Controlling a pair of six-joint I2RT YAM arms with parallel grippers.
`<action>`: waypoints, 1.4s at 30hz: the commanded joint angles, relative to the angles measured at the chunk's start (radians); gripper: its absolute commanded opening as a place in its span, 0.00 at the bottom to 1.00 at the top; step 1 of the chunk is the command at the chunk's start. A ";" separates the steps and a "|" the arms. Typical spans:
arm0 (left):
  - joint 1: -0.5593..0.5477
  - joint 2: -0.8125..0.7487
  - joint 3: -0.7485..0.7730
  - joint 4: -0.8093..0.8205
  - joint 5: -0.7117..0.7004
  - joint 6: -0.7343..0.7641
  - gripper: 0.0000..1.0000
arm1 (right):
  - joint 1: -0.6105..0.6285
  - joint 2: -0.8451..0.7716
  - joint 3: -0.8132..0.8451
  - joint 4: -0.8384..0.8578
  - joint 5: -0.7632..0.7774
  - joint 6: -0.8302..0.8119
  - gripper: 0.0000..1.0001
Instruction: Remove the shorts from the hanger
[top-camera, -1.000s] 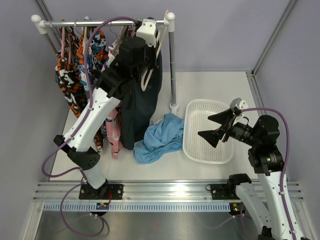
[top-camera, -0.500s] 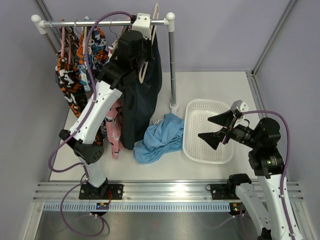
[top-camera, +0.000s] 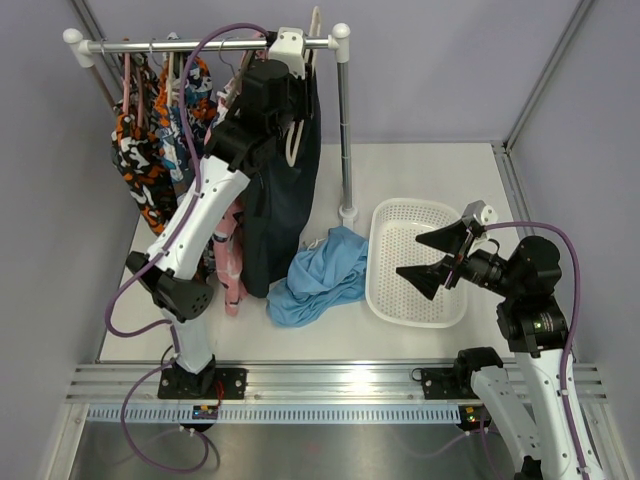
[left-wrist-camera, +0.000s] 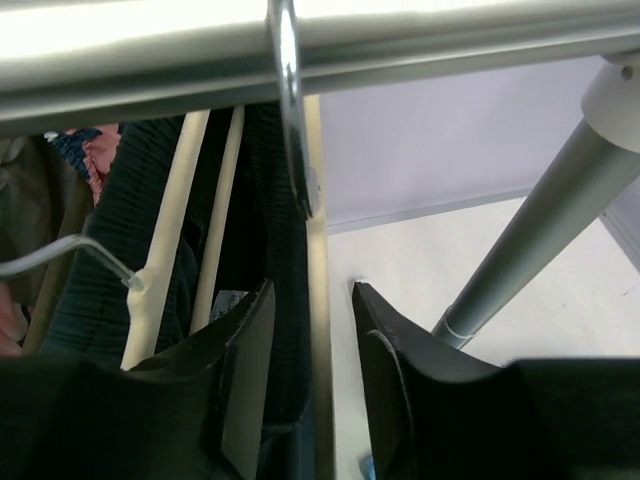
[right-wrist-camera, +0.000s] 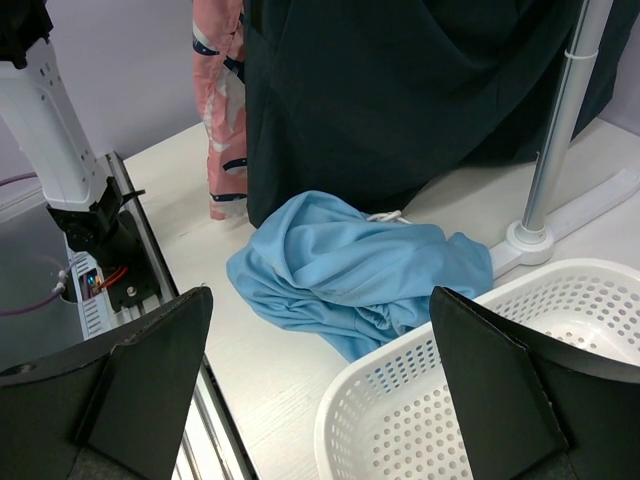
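The dark navy shorts (top-camera: 285, 200) hang on a pale wooden hanger (left-wrist-camera: 318, 300), whose metal hook (left-wrist-camera: 290, 120) sits over the rail (top-camera: 200, 45). My left gripper (top-camera: 297, 80) is just under the rail. In the left wrist view its jaws (left-wrist-camera: 312, 290) stand apart around the hanger's arm and the navy cloth (left-wrist-camera: 265, 200), with a gap on the right side. The light blue shorts (top-camera: 320, 275) lie crumpled on the table beside the basket. My right gripper (top-camera: 410, 252) hovers wide open and empty over the basket's near edge, with the blue shorts (right-wrist-camera: 350, 270) ahead of it.
A white perforated basket (top-camera: 415, 310) sits right of the rack's post (top-camera: 345, 130). A pink patterned garment (top-camera: 228, 270) and orange-black-white patterned ones (top-camera: 140, 150) hang on the rail's left part. Walls close in on both sides.
My left arm has moved the hanger a little at the rail, and its jaws have parted from shut. The right arm has barely moved.
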 joint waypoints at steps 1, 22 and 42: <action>0.004 -0.053 -0.017 0.048 0.042 -0.013 0.48 | -0.009 -0.006 -0.006 0.037 -0.041 -0.006 1.00; 0.004 -0.447 -0.310 0.062 0.184 -0.019 0.81 | -0.021 0.004 -0.020 -0.013 -0.232 -0.164 0.99; 0.004 -1.493 -1.324 0.078 0.454 -0.056 0.99 | 0.643 0.674 0.356 -0.230 0.573 -0.819 0.99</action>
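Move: The empty hanger is between the left fingers, its hook already over the rail, which runs about 2 cm ahead and 6 cm above; the rack post stands roughly 8 cm to the right, level fore and aft. The blue shorts lie about 20 cm back, 3 cm right and 40 cm below. From the right gripper the blue shorts lie about 9 cm ahead, 17 cm left and 28 cm below; the basket's middle is some 13 cm ahead, 5 cm right and equally low. Spread the left fingers fully to free the hanger, then draw that gripper back about 30 cm and some 13 cm left, rising over the first part and sinking after, while it turns clockwise. Ease the open right gripper slightly back, then swing it left and down about 10 cm towards the blue shorts, turning counter-clockwise and tipping its fingers down, without touching them yet. ##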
